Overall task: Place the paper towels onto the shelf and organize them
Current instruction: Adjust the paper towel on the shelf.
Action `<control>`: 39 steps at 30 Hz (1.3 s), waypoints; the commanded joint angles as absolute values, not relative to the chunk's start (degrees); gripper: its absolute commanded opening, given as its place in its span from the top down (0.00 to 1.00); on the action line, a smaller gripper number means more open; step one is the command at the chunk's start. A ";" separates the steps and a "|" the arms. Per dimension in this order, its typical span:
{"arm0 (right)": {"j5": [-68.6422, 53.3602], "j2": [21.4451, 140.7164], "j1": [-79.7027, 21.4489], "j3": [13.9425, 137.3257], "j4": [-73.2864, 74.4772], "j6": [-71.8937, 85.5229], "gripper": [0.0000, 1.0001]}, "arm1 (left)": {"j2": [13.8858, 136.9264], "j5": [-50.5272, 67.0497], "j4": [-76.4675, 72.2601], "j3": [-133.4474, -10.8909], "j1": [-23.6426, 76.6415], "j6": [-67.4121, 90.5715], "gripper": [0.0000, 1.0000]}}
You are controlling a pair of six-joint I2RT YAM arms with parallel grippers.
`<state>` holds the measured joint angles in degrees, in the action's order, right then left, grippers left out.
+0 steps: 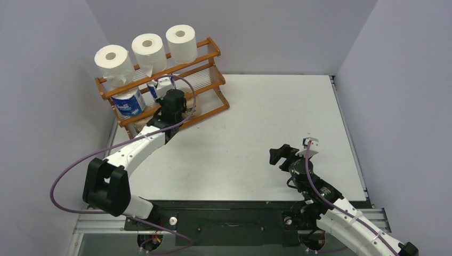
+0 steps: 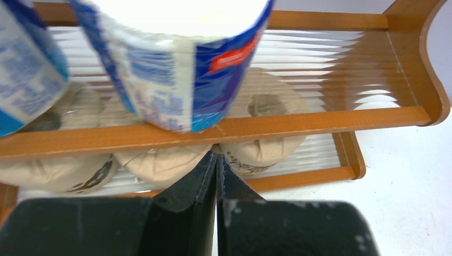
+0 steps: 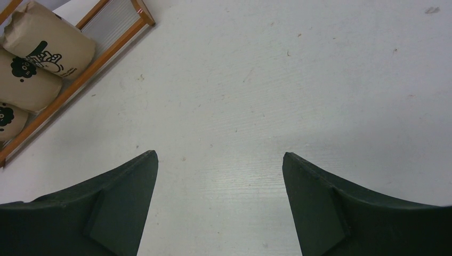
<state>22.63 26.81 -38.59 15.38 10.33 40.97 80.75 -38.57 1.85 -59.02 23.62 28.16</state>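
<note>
The wooden shelf (image 1: 210, 53) stands at the table's far left. Three white paper towels (image 1: 149, 49) sit along its top tier. Two blue-and-white rolls (image 1: 129, 102) stand on the middle tier, the nearer one (image 2: 181, 64) large in the left wrist view. Three brown printed rolls (image 2: 266, 122) lie on the bottom tier, also seen in the right wrist view (image 3: 50, 40). My left gripper (image 2: 217, 156) is shut and empty, its tips at the shelf's front by the middle rail (image 2: 320, 120). My right gripper (image 3: 219, 154) hangs open over bare table, holding nothing.
The white table (image 1: 266, 117) stretches right of the shelf, walled in by grey panels on three sides. The left arm (image 1: 138, 144) reaches diagonally across the left side. The right gripper (image 1: 278, 156) sits near the front edge.
</note>
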 commanded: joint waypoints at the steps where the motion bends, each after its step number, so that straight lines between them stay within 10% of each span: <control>1: 23.15 25.74 -38.24 15.13 9.71 40.56 0.18 | 84.79 -37.67 -6.83 -63.92 24.29 24.86 1.00; 39: 23.31 27.52 -38.30 15.35 9.06 40.40 0.18 | 94.34 -40.24 -6.14 -69.57 20.57 23.62 1.00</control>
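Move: The middle blue roll on the shelf's middle tier stands about 7 cm ahead of the left hand's shut fingers and 5 cm to their left, roughly level with them. The left blue roll is some 16 cm to the hand's left and 3 cm ahead, at the same height. The right-hand brown roll, one tier down, lies about 6 cm ahead, 4 cm right and 15 cm lower. From the right hand the middle blue roll is some 27 cm ahead, 42 cm left and 9 cm higher. The middle blue roll is nudged on its right side by the left hand's shut fingertips. They first reach forward nearly 7 cm over the middle tier's front rail, easing about 3 cm right to clear the roll and sinking slightly, then sweep about 3 cm left against its side; the fingers stay shut and the wrist barely rolls. ##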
